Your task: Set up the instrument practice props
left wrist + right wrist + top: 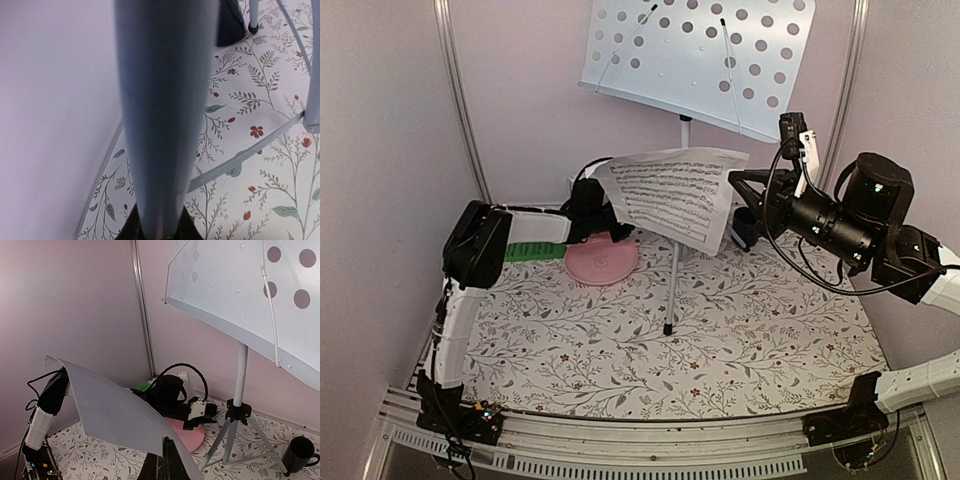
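Observation:
The pale blue-grey perforated music stand [695,55] [235,295] rises on its silver tripod [673,270] at the back middle. The white music sheet [675,195] [110,410] hangs in the air in front of the pole, printed side up and bowed. My right gripper [738,183] [167,442] is shut on its right edge. My left gripper [618,233] [160,232] lies low over the pink plate, its dark fingers closed on a leg of the tripod. The green object [535,250] [142,387] lies behind the left arm. A white metronome [183,378] is partly hidden behind the left wrist.
The pink plate [605,265] [195,435] lies left of the tripod, under the left gripper. A dark mug [745,228] [302,452] stands right of the tripod near the back wall. Tripod legs [250,152] spread over the floral cloth. Pink walls close in on three sides.

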{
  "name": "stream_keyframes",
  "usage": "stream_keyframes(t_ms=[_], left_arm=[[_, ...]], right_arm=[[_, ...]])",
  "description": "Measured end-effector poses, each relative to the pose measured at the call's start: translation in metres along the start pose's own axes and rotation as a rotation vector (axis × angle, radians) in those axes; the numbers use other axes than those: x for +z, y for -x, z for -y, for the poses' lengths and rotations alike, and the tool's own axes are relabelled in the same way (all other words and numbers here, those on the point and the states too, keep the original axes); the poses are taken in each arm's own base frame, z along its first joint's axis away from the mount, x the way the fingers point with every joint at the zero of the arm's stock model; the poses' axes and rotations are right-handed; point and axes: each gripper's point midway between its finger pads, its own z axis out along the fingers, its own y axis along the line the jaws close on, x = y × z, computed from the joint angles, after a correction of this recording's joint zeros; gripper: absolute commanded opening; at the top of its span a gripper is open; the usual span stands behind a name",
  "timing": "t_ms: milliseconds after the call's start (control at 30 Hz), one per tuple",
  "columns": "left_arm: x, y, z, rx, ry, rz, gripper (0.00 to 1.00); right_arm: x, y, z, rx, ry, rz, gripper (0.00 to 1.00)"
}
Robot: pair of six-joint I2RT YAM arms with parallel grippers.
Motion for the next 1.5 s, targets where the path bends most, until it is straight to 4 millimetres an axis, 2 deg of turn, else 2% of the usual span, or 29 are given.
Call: stream_keyframes(t_ms=[133,367,533,767,800,933,1067,1200,1400,1500], left_arm=[[-0.019,-0.005,0.006,-0.029,0.018,-0.049,0.0],[-0.046,-0.004,0.027,-0.076,0.057,-0.119,0.0],[-0.054,0.008,0.05,-0.098,0.071,-0.12,0.0],[-0.06,0.023,0.073,-0.106,0.043,-0.096,0.0],[-0.061,0.023,0.075,-0.106,0.038,-0.094,0.02],[-0.065,0.025,0.08,-0.121,0.028,-0.09,0.39],[-0.077,0.032,0.093,-0.175,-0.011,-0.07,0.64],[-0.106,0.058,0.096,-0.223,-0.021,-0.021,0.68],[-0.165,0.118,0.075,-0.25,0.055,0.132,0.68],[-0.194,0.131,0.073,-0.269,0.083,0.18,0.68]], right_arm=[[0.0,0.002,-0.002,-0.003,0.01,0.006,0.0],[0.0,0.001,-0.008,-0.009,0.046,0.004,0.0],[-0.001,-0.001,-0.016,-0.012,0.092,-0.016,0.0],[-0.002,0.011,-0.032,-0.019,0.175,-0.04,0.0],[-0.003,0.013,-0.033,-0.018,0.179,-0.039,0.0],[-0.007,0.029,-0.036,-0.014,0.192,-0.02,0.0],[-0.011,0.057,-0.039,-0.005,0.199,0.009,0.0],[-0.011,0.087,-0.037,0.002,0.173,0.049,0.0],[-0.012,0.124,-0.024,0.004,0.083,0.113,0.0],[-0.013,0.142,-0.016,0.006,0.032,0.152,0.0]])
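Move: My left fingers already grip the music stand's left leg. The stand's post is about 16 cm to their right and 2 cm back, the pink plate roughly 8 cm left, 1 cm back and 10 below, and the dark mug some 37 cm right and 10 ahead. My right hand holds the sheet music by its right edge; the stand's board is centred about 30 cm ahead, 8 left and 15 above it. Still gripping the left leg low down, I drag it about 10 cm back towards me with my left hand, then open my fingers to let go, keep backing away and lift about 13 cm clear, the hand's left side dipping. My right hand keeps its pinch on the sheet music and, mostly late, raises it some 14 cm in front of the board. ##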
